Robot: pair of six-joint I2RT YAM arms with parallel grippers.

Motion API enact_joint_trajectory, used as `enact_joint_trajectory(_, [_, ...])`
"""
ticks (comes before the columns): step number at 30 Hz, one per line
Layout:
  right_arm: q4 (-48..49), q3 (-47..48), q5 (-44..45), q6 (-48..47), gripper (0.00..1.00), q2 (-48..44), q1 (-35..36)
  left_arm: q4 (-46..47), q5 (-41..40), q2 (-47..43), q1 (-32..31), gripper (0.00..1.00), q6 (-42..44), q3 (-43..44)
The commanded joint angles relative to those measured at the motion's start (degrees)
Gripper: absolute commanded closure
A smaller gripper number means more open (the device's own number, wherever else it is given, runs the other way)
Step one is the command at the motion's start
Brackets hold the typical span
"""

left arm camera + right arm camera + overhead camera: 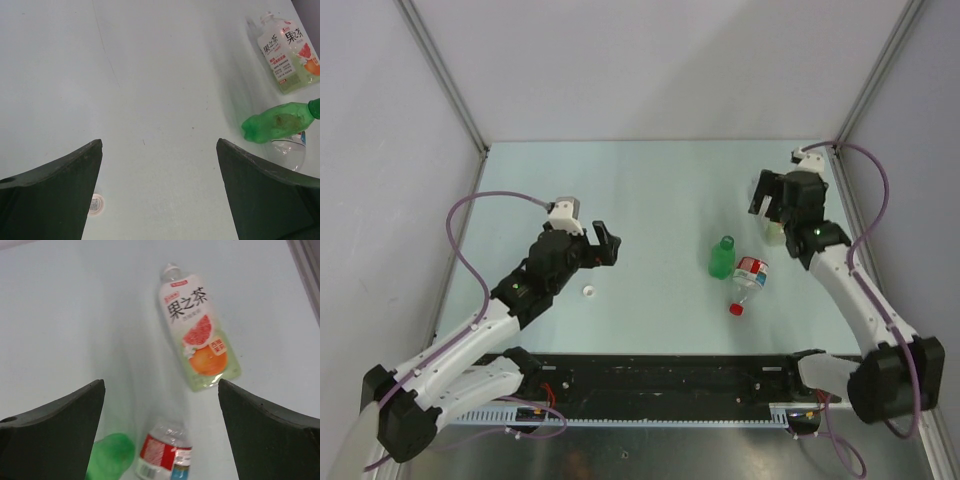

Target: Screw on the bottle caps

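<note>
The wider clear bottle [197, 330] with the white and red label lies flat at the far right, its neck pointing away. My right gripper [161, 382] [772, 205] hangs open above it, holding nothing. The small green bottle [723, 260] stands mid-table with a green cap [727, 241] on it. Beside it lies the slim clear bottle [751, 273] with a red cap [736, 308] on its near end. A white cap [589, 291] [95, 204] rests loose on the table. My left gripper [605, 243] [159, 142] is open and empty just above and beyond that cap.
The pale table [650, 190] is bounded by grey walls at the back and sides, with a metal post [483, 150] at each far corner. A black rail [670, 375] runs along the near edge between the arm bases.
</note>
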Motion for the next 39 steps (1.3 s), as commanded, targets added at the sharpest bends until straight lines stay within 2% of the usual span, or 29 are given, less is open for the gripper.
enact_joint_trajectory(1, [-4.6, 4.6, -11.4, -8.8, 0.01, 8.1, -8.3, 0.5, 0.6, -0.2, 1.0, 0.01, 1.7, 2.9])
enact_joint_trajectory(4, [-5.4, 7.8, -15.6, -13.3, 0.01, 15.4, -13.2, 0.3, 1.3, -0.2, 1.4, 0.01, 1.5, 3.2])
enact_joint_trajectory(7, [-6.7, 11.4, -14.9, -15.9, 0.01, 20.9, -15.3, -0.4, 0.9, -0.2, 1.5, 0.00, 1.4, 3.3])
enact_joint_trajectory(14, [-6.4, 12.7, -14.6, -17.8, 0.01, 22.3, -15.9, -6.8, -2.2, -0.5, 3.1, 0.01, -5.9, 2.0])
enact_joint_trajectory(19, [-6.6, 12.7, -13.8, -17.4, 0.01, 22.4, -15.9, -16.8, -0.5, 0.2, 9.4, 0.01, -12.7, -0.1])
enact_joint_trajectory(24, [-7.0, 12.7, -13.8, -16.6, 0.01, 21.9, -15.9, -18.6, 6.3, 1.6, 15.9, 0.13, -15.1, -5.0])
enact_joint_trajectory(35, [-8.0, 12.6, -12.0, -13.9, 0.01, 20.5, -16.2, -17.3, 9.6, 14.4, 16.4, 0.38, -13.6, -4.2])
enact_joint_trajectory(39, [-8.2, 11.8, -12.4, -12.9, 0.01, 19.4, -16.2, -15.5, 10.6, 18.3, 16.4, 0.42, -13.1, -4.0])
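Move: The white bottle cap lies alone on the table about 21 cm below my left hand, some 3 cm back and 4 cm to its left. From my right hand, the middle of the lying fruit-tea bottle is roughly 10 cm ahead, 5 cm to the right and 19 cm below. The upright green bottle is about 6 cm back and 11 cm left of that hand. The lying red-label bottle is some 9 cm back and 4 cm left, about 20 cm down. After a short wait my left hand drops about 17 cm towards the white cap, swinging some 8 cm left and a little back, its fingers tipping steeply down and narrowing to just over half open, still clear of the cap. Before that, my right hand quickly sinks about 10 cm, moving right and slightly forward towards the base end of the fruit-tea bottle, tips down, then hovers there wide open. ##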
